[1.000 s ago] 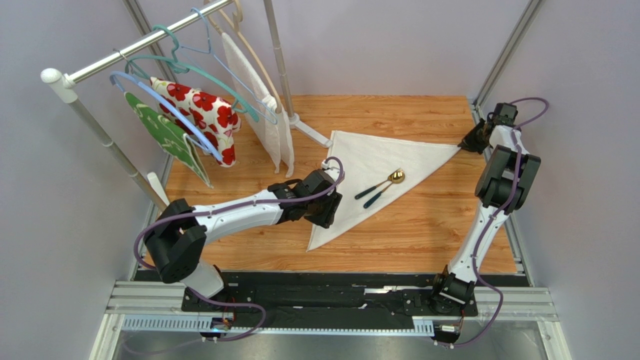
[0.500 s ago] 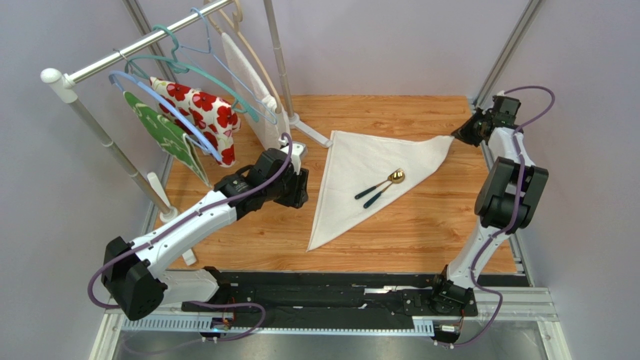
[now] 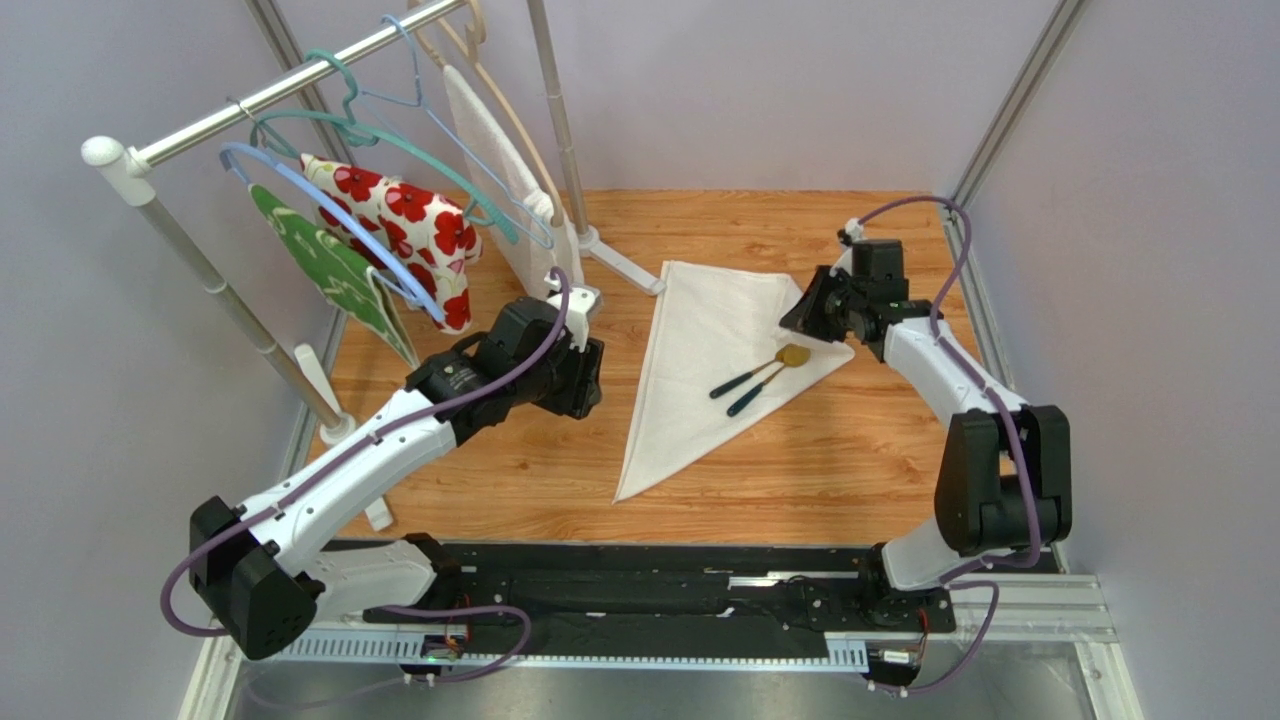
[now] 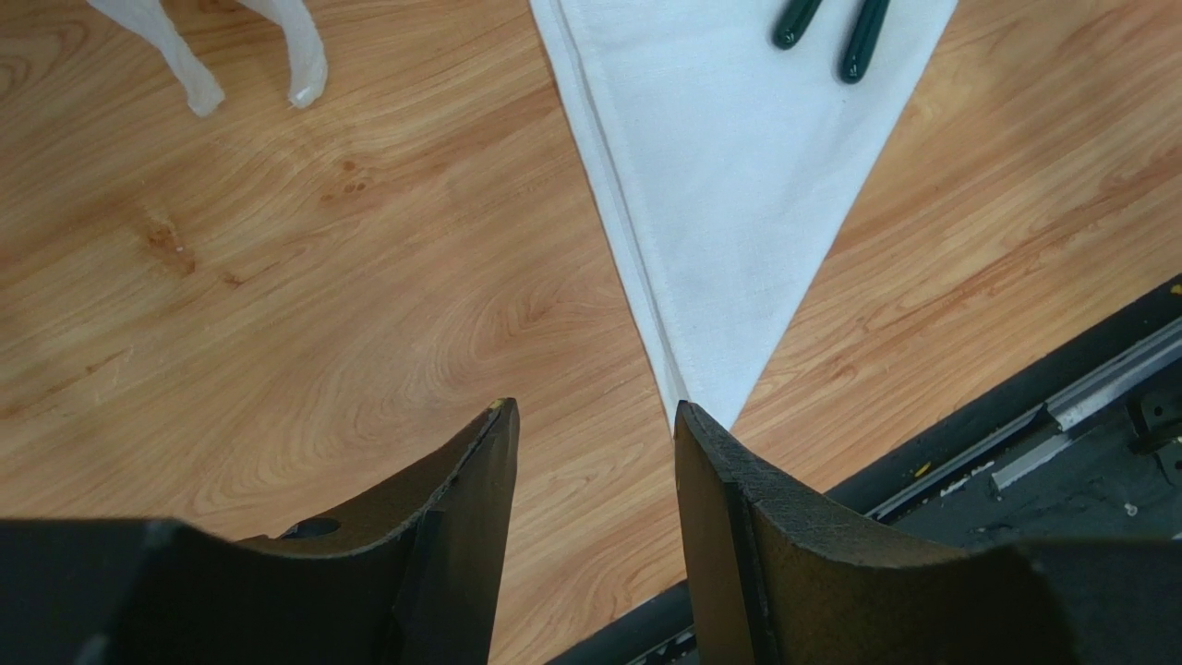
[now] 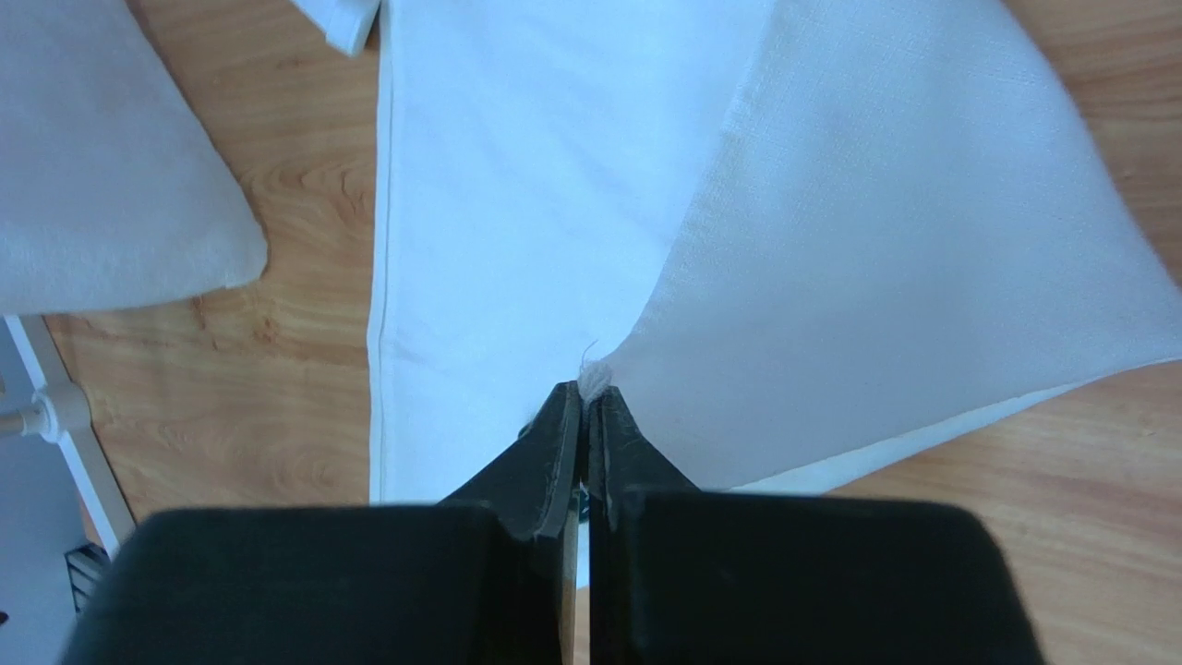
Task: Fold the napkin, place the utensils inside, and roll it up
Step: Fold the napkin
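Observation:
The off-white napkin (image 3: 699,353) lies on the wooden table as a folded triangle, its near point toward the arms. Two utensils (image 3: 756,378) with dark handles and a gold head rest on it. My right gripper (image 3: 796,318) is shut on the napkin's right corner (image 5: 593,377) and holds it lifted just above the utensils, so a flap (image 5: 888,236) hangs over the flat cloth (image 5: 541,180). My left gripper (image 3: 583,384) hovers open over bare wood left of the napkin (image 4: 722,180); nothing sits between its fingers (image 4: 479,471). The utensil handles (image 4: 833,21) show at the top.
A clothes rack (image 3: 241,113) stands at the back left with a red-flowered cloth (image 3: 398,218), a green cloth (image 3: 323,267) and a textured white cloth (image 3: 534,225) on hangers. Its white foot (image 3: 628,270) reaches toward the napkin's far corner. A black rail (image 3: 661,578) runs along the near edge.
My right gripper has carried the napkin's right corner from the far right edge leftward over the utensils. My left arm has pulled back off the napkin to its left.

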### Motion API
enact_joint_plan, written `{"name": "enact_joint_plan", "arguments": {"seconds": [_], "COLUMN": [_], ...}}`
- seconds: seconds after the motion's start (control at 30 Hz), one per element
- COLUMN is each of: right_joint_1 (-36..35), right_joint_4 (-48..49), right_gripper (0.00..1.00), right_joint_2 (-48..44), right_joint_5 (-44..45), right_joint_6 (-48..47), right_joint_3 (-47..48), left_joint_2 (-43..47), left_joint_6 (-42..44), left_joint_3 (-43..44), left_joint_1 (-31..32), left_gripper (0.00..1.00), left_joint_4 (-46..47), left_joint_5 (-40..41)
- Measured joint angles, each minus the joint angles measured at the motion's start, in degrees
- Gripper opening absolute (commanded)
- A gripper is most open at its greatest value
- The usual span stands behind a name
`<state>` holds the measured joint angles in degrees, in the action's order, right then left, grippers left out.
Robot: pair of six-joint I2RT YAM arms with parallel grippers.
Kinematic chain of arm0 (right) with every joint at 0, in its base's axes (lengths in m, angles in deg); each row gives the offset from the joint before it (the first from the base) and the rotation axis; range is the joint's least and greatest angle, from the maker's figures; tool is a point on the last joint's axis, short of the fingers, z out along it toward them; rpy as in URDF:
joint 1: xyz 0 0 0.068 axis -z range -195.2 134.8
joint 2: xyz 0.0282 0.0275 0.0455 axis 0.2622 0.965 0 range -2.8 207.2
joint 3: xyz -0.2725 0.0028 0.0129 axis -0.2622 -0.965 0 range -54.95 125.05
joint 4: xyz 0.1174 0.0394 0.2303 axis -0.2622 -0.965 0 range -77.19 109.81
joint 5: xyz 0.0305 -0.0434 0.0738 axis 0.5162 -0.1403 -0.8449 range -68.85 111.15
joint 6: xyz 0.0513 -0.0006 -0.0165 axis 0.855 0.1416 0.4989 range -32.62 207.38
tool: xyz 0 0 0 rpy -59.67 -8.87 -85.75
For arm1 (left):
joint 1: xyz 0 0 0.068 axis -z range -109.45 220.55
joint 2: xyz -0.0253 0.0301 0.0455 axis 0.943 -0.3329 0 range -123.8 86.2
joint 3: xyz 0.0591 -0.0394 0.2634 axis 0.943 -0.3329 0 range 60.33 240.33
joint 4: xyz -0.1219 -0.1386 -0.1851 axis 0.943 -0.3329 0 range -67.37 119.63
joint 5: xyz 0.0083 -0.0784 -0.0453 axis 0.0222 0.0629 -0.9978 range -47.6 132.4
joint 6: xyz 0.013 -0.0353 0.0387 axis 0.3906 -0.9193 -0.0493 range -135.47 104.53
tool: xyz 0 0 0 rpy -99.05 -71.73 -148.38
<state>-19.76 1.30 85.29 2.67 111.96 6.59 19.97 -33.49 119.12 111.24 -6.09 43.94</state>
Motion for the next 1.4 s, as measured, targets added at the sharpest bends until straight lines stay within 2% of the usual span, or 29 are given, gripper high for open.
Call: {"name": "enact_joint_plan", "arguments": {"seconds": [0.13, 0.33, 0.87, 1.4], "right_joint_1": [-5.1, -8.5, -16.7, -20.4], "right_joint_4": [0.0, 1.0, 7.0, 10.0], "right_gripper": [0.0, 0.0, 0.0, 0.0], "right_joint_2": [-4.0, -6.7, -3.0, -0.9], "right_joint_5": [1.5, 3.1, 7.5, 9.0], "right_joint_6": [0.6, 1.7, 5.7, 6.9], "right_joint_3": [-3.9, -6.2, -10.1, -14.9], "left_joint_2": [0.9, 1.4, 1.9, 1.9], "left_joint_6": [0.9, 1.9, 1.9, 1.9], "left_joint_3": [0.0, 0.0, 0.0, 0.0], "left_joint_1": [0.0, 0.0, 0.0, 0.0], "left_gripper": [0.54, 0.54, 0.54, 0.54], "left_joint_4": [-1.2, -3.1, -3.2, -3.2], "left_joint_5": [-0.4, -0.5, -0.4, -0.4]}}
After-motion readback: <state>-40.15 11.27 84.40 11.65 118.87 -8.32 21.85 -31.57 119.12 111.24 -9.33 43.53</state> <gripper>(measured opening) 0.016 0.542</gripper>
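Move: The right hand, about 11 cm above the table with the napkin's right corner pinched, is bound for the utensils' dark handle ends, roughly 8 cm back, 12 cm to its left and 10 cm below. The spoon heads lie some 2 cm ahead and 2 cm right of it; the napkin's near corner is about 27 cm back and 35 cm left. For the idle left hand, the handle ends are around 14 cm ahead, 27 cm right and 16 cm below. Fingers staying shut on the lifted napkin corner, the right hand carries it left and back at nearly level height over the utensils, then sinks as it goes on leftward, about 10 cm left in all. It finishes by coming down and back towards the handle ends, some 7 cm lower and 8 cm nearer the base than it began, the wrist turning about 10 degrees counter-clockwise, with the corner still held just clear of the napkin below. ##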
